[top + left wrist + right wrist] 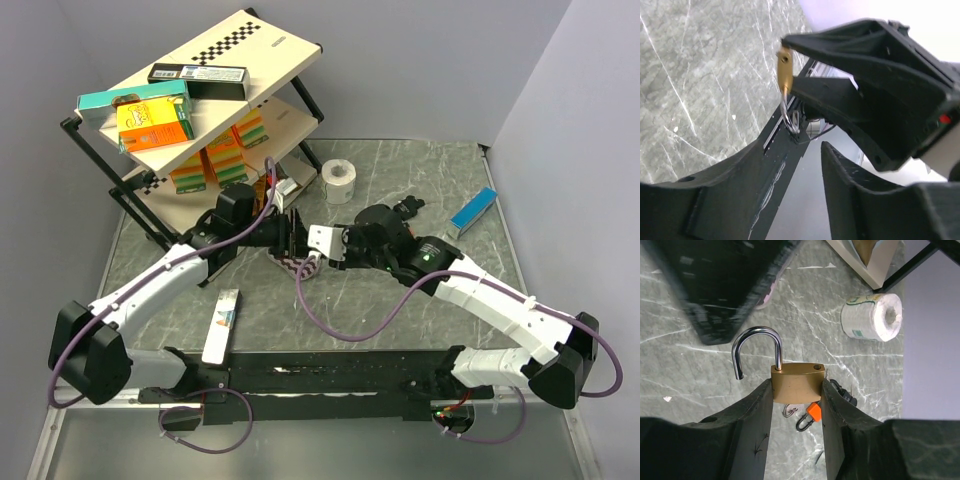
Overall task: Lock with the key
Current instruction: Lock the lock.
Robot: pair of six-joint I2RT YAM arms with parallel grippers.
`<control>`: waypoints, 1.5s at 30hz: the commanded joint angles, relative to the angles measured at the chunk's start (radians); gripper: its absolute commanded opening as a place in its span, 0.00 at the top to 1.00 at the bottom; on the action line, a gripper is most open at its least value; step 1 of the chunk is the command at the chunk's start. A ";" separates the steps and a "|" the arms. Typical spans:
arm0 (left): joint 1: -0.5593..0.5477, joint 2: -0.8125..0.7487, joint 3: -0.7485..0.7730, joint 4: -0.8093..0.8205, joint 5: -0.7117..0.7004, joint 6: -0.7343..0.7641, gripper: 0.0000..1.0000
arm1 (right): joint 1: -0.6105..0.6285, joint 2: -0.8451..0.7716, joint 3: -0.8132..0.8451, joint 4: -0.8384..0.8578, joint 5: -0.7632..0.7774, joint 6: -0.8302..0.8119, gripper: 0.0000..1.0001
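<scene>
A brass padlock (797, 382) is held by its body in my right gripper (796, 386), which is shut on it above the table. Its steel shackle (756, 347) stands open, swung out to the left. A wire key ring (791, 119) hangs under the lock body; the key itself is too small to make out. My left gripper (810, 150) faces the lock from close by, open, with nothing between its fingers. In the top view the two grippers meet at mid-table, left gripper (293, 236) against right gripper (312, 243), and the lock is hidden there.
A small orange padlock (813, 412) lies on the marble table (400, 300) beneath the lock. A toilet roll (340, 180), a blue box (472, 212) and a black item (405, 208) lie further back. A shelf rack (200, 110) with boxes stands back left. A white box (222, 325) lies front left.
</scene>
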 commanded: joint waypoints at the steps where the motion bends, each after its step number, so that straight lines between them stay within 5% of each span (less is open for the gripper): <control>1: -0.014 0.012 0.041 0.084 -0.010 -0.058 0.48 | 0.024 -0.002 0.050 0.046 0.045 -0.009 1.00; 15: -0.042 0.091 0.064 0.112 -0.027 -0.115 0.61 | 0.053 0.003 0.045 0.093 0.102 -0.027 1.00; 25: -0.042 0.107 0.076 0.112 -0.022 -0.109 0.99 | 0.060 0.003 0.059 0.060 0.093 -0.010 1.00; 26: -0.042 0.104 0.076 0.115 -0.021 -0.106 0.99 | 0.060 0.006 0.071 0.043 0.084 -0.004 0.92; 29: -0.040 0.101 0.074 0.116 -0.007 -0.105 0.99 | 0.060 -0.009 0.079 -0.002 0.025 0.036 0.34; 32: -0.024 0.094 0.055 0.165 0.036 -0.135 0.99 | 0.056 -0.017 0.094 -0.051 -0.027 0.060 0.05; 39: -0.016 0.074 0.051 0.187 0.111 -0.098 0.99 | -0.031 -0.046 0.140 -0.180 -0.296 0.135 0.00; 45: -0.016 0.049 0.059 0.146 0.151 0.024 0.99 | -0.219 -0.080 0.199 -0.241 -0.700 0.247 0.00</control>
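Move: The open shackle of the lock, whose brass body the right fingers hold, stands about 3 cm to the left hand's right, 1 cm ahead and 2 cm lower; from the right hand it is some 3 cm left and 2 cm back, at about the same height. The striped pad lies on the table roughly 10 cm ahead of the left hand, 6 cm left and 20 cm below, and the paper roll some 28 cm ahead of it, 3 cm right and 17 cm below. The left hand eases about 2 cm to its right and 1 cm forward and down, almost without turning, until the shackle is between its fingers, then shuts them on it while the right hand holds the brass body up, creeping about 1 cm left and up. With the shackle pinched, the right fingers open wide and let go of the body, and the right hand draws back about 4 cm, rising 2 cm late on and tipping some 15–20 degrees fingers-down, while the left keeps its grip and lifts a centimetre or so. ##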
